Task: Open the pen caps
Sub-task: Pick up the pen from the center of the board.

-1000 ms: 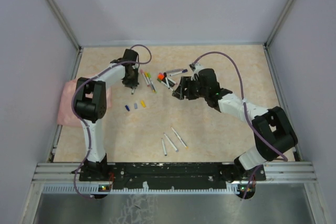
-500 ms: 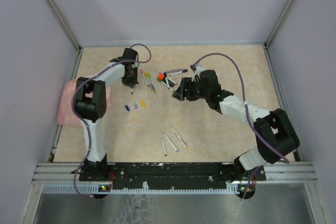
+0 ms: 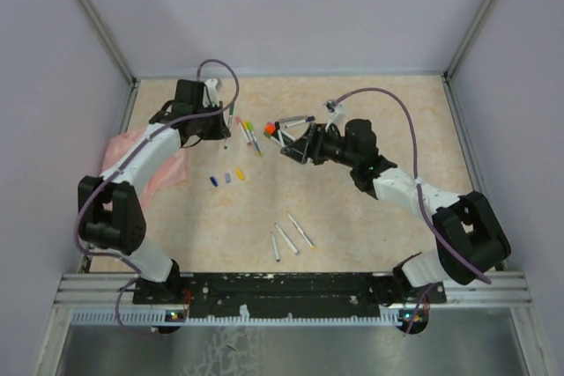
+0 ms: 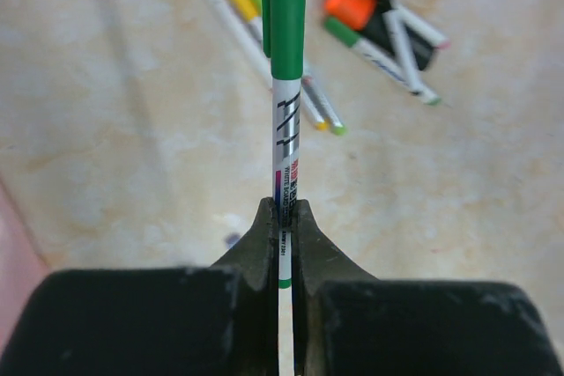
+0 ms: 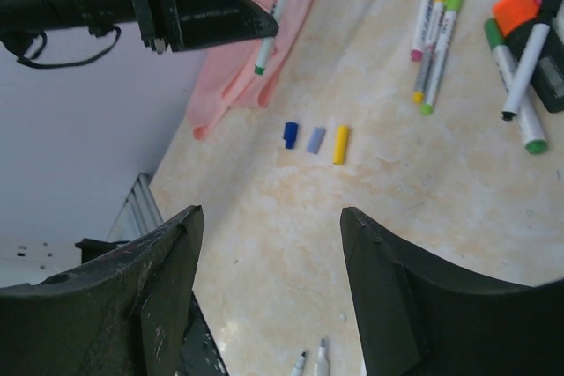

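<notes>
My left gripper (image 4: 284, 213) is shut on a white pen (image 4: 284, 129) with a green cap (image 4: 286, 15), held above the table; from above the pen (image 3: 228, 121) sticks out to the right of the left gripper (image 3: 218, 122). Three loose pen caps lie in a row: blue (image 3: 213, 180), lilac (image 3: 227, 177), yellow (image 3: 240, 173). My right gripper (image 5: 270, 217) is open and holds nothing, hovering by the pile of capped pens (image 3: 280, 132). Pink, yellow and green capped pens (image 5: 436, 33) lie side by side.
A pink cloth (image 3: 132, 160) lies at the left edge under the left arm. Three uncapped barrels (image 3: 289, 235) rest near the front. An orange-tipped dark highlighter (image 5: 511, 11) sits in the far pile. Grey walls enclose the table.
My left gripper closed on the green-capped pen and lifted it off the table. My right gripper, still open, shifted slightly toward the far left.
</notes>
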You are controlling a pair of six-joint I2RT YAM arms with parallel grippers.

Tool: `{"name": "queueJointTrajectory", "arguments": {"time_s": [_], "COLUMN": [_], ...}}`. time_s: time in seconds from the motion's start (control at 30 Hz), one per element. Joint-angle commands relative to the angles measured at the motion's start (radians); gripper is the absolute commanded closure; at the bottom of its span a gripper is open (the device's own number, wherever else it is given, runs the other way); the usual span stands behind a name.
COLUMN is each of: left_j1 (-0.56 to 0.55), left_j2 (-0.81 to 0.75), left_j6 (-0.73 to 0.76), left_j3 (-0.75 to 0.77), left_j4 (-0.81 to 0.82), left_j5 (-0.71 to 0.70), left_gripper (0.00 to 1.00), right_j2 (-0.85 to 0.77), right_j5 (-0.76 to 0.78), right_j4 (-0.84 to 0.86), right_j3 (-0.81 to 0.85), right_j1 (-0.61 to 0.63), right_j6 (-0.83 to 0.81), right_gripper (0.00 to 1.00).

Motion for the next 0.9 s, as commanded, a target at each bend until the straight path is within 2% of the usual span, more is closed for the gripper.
{"name": "queueJointTrajectory", "arguments": {"time_s": [0.0,0.17,0.33,0.5,0.87], "left_j1": [0.004,0.003,-0.002,-0.034,-0.132], "left_j2": [-0.15,-0.277,-0.343,-0.37,-0.331], "left_j6": [-0.041,-0.176,-0.372,-0.515,-0.56], "left_j3": [-0.134,-0.314,-0.461,-0.545,-0.539], "left_j4": [0.179,0.415,0.711,0.905,0.993], "left_j5": [0.285,0.587,0.759,0.794,0.795], "left_gripper": [1.0,1.0,1.0,1.0,1.0], "right_j2": [-0.047,-0.049,-0.053,-0.063,-0.065], "right_j5": [-0.06,-0.074,-0.08,-0.051,0.012], "right_j4": [0.245,0.358,0.376,0.336,0.27], "right_j3": [-0.017,-0.039,-0.037,-0.025,0.011], "right_j1": [-0.006,-0.006,0.003,0.026,0.072], "right_j6": [0.128,0.222,0.248,0.222,0.187], "right_gripper": [0.36,0.36,0.36,0.36,0.38]}}
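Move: About 20 cm to the right of the left hand, some 10 cm back and 5 cm higher, the right gripper waits open for the green-capped pen that the left hand already holds. From the right hand, that pen is roughly 12 cm ahead, 20 cm left and 3 cm lower. On the board, about 12 cm below the left hand, the row of three pens is 4 cm ahead and 6 cm right; the pen pile is 5 cm ahead and 15 cm right; the loose caps are 8 cm back, about 1 cm left. Carrying the green-capped pen across to the waiting right gripper, the left hand sweeps back and right about 13 cm each way while rising 10 cm, its shut fingers keeping their hold and swinging from pointing down to pointing rightwards, with a clockwise turn of some 30 degrees. The right hand, fingers still open, rises about 5 cm and eases 3 cm left and slightly back to meet it, rolling some 15 degrees. ##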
